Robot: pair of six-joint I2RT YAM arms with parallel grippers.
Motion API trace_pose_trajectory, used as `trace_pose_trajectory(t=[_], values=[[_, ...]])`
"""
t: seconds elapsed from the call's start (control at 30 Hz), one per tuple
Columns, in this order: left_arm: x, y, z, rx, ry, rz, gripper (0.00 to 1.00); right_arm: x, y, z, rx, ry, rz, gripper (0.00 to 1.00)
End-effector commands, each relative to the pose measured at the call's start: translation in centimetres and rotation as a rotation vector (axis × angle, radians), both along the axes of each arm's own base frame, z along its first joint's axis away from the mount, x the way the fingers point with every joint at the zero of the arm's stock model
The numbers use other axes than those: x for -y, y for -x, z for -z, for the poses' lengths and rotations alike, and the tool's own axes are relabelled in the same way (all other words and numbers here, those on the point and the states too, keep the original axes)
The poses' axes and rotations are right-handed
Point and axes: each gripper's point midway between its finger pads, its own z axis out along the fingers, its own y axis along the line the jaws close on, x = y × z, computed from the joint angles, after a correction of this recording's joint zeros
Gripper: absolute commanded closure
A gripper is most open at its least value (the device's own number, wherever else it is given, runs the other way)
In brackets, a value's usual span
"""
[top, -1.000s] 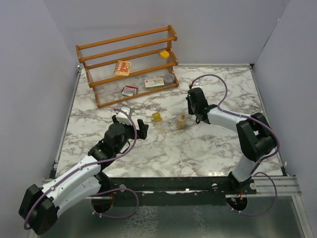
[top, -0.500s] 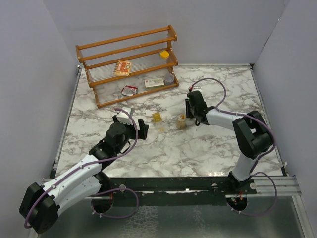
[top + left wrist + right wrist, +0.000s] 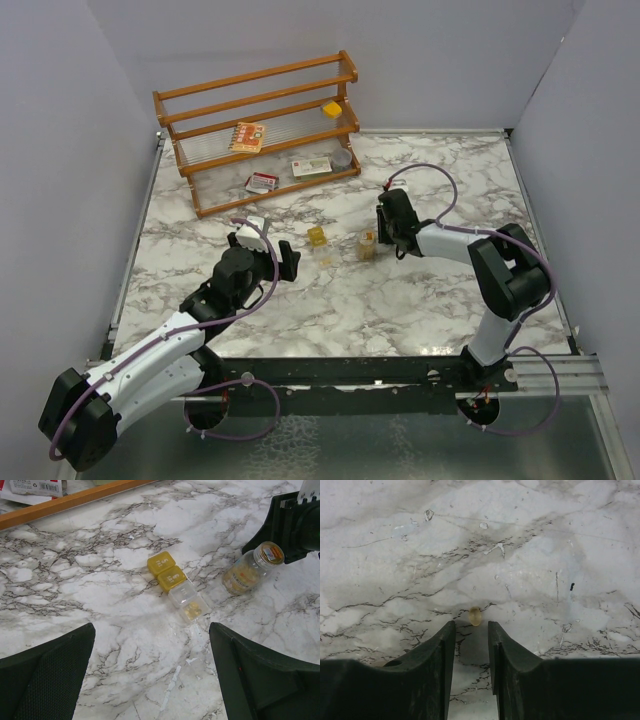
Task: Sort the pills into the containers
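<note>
A single pale yellow pill [image 3: 475,616] lies on the marble just beyond the tips of my right gripper [image 3: 471,626]. Its jaws stand a little apart with nothing between them. From above, my right gripper [image 3: 384,231] sits just right of the round amber jar [image 3: 366,245], which holds pills [image 3: 243,575]. The squarish yellow box [image 3: 167,572] lies at mid-table [image 3: 316,236], with two lids down and its clear compartments [image 3: 190,603] open, pills inside. My left gripper [image 3: 151,630] hovers wide open and empty to the left of the box [image 3: 287,259].
A wooden rack [image 3: 262,130] stands at the back left, holding flat card packets [image 3: 247,136], a yellow item [image 3: 331,109] and a round grey tin [image 3: 342,157]. Grey walls close in the marble table [image 3: 400,300] on three sides.
My right gripper has shifted slightly toward the near edge beside the jar, and its jaws have parted a little. The left arm has barely moved.
</note>
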Motion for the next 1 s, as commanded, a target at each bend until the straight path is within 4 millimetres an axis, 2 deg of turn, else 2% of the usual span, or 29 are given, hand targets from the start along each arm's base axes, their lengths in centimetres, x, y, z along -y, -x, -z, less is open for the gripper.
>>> trace_pose_trajectory(t=[0.0, 0.33, 0.5, 0.73, 0.87, 0.97], values=[[0.3, -0.3, -2.1, 0.045, 0.032, 0.009, 0.01, -0.3, -0.7, 0.3, 0.019, -0.011, 0.011, 0.69], [0.2, -0.2, -2.2, 0.048, 0.031, 0.007, 0.01, -0.3, -1.3, 0.1, 0.03, 0.008, 0.016, 0.74], [0.1, -0.2, -2.2, 0.049, 0.031, 0.003, 0.01, -0.2, -1.3, -0.2, 0.035, 0.005, 0.019, 0.89], [0.0, -0.1, -2.3, 0.051, 0.033, 0.002, 0.01, 0.0, -1.5, -0.9, 0.054, 0.015, 0.024, 0.91], [0.1, -0.1, -2.2, 0.049, 0.032, 0.002, 0.01, 0.0, -2.4, -3.1, 0.102, 0.021, 0.021, 0.92], [0.0, -0.1, -2.2, 0.048, 0.033, 0.002, 0.01, 0.0, -3.4, -6.3, 0.166, 0.024, 0.02, 0.92]])
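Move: The small yellow pill lies on the table about 1 cm ahead of the right hand and 1 cm below it, in line with the gap between the fingertips. The pill bottle stands some 4 cm to the left and 5 cm back of the right hand; the pill box is roughly 16 cm left and 3 cm back. From the left hand, the pill is about 13 cm ahead, 26 cm to the right and 15 cm down. The right hand eases about 1 cm forward over the table while its fingertips close, pinching the pill. ##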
